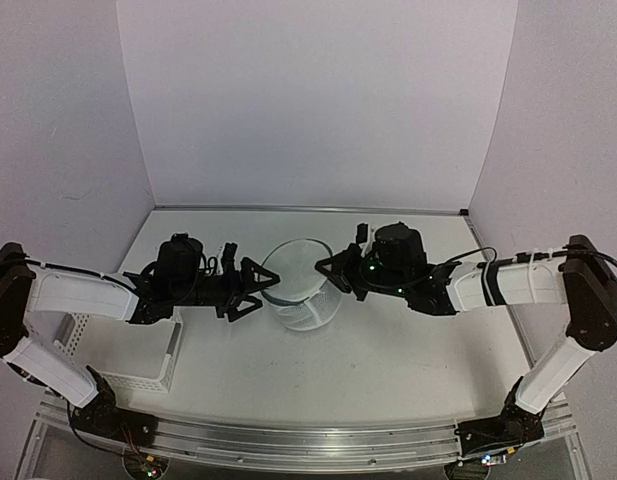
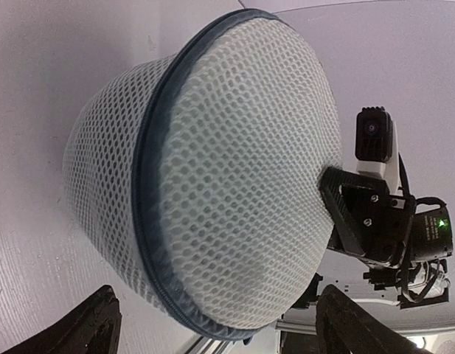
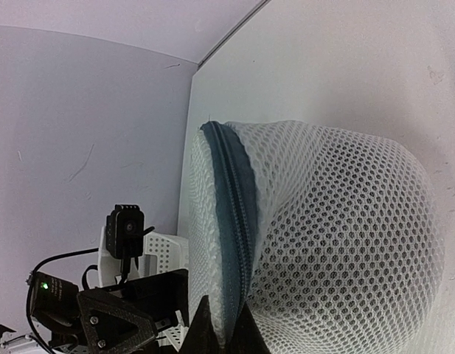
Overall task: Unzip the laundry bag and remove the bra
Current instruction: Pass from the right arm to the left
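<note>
The laundry bag (image 1: 303, 288) is a round white mesh drum with a blue-grey zipper rim, standing mid-table between both grippers. My left gripper (image 1: 260, 288) is open, its fingers spread at the bag's left side; in the left wrist view the bag (image 2: 234, 169) fills the space ahead of the gripper (image 2: 223, 335). My right gripper (image 1: 330, 270) is shut on the bag's zipper rim (image 3: 238, 221), pinching it between its fingertips (image 3: 205, 332); the bag (image 3: 345, 243) bulges to the right. The bra shows in no view.
A white plastic lattice basket (image 1: 123, 352) lies at the near left under my left arm, and shows in the right wrist view (image 3: 164, 247). White walls close the table at the back and both sides.
</note>
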Motion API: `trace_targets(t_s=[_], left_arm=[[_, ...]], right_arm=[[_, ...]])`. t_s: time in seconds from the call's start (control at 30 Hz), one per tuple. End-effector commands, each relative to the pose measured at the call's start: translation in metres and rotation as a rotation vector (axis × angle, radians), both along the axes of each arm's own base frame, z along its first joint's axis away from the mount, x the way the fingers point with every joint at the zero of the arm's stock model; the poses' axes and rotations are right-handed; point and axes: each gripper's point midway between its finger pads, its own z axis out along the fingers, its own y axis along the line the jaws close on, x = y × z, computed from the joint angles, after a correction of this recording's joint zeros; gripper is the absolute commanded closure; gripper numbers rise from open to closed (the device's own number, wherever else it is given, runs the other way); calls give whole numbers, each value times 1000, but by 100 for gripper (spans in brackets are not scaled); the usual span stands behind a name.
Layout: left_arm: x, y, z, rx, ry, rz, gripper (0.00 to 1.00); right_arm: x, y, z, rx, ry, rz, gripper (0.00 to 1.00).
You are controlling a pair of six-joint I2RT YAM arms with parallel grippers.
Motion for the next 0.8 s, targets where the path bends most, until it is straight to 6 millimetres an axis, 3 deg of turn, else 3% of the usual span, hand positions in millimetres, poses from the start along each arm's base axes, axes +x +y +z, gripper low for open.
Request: trace_targets(t_s=[0.0,0.17,0.33,0.5,0.7,0.77], left_arm=[[3,-8,19,-87,-17,0,10],[5,-14,15,-98,14,-10,17],[6,-17,16,-115,21,-14,32],[7,-20,20,-126,16,-23,56],[9,-24,20,-126,3,-39,95],[10,-25,22,-124,-11,-43,100]], right_arm=[[4,17,49,129,-102,3,100],[-5,26,47,150,-100,27,100],[-11,28,40,146,-91,32,100],[-14,27,35,144,-84,40,100],[-19,18,28,125,-89,36,100],[-21,14,28,117,-96,33,100]])
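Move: The left gripper, still open, has the laundry bag's left edge about 3 cm to its right, level with it fore and aft and roughly 1 cm below. The bag's middle is some 9 cm to its right, 1 cm farther out and 4 cm lower. The right gripper already pinches the bag's other side; from it the left gripper lies about 13 cm to the left, 5 cm back and 2 cm lower, the bag's middle 4 cm left, 3 cm back and 6 cm lower. The left fingers close from nearly wide open to shut and pinch the laundry bag's left edge beside the zip, the hand easing only about 1 cm to the right, onto the bag, and ending slightly lower. The right hand keeps its pinch and carries the bag some 2 cm back and to the left into the left fingers, dipping about 1 cm at the end. ##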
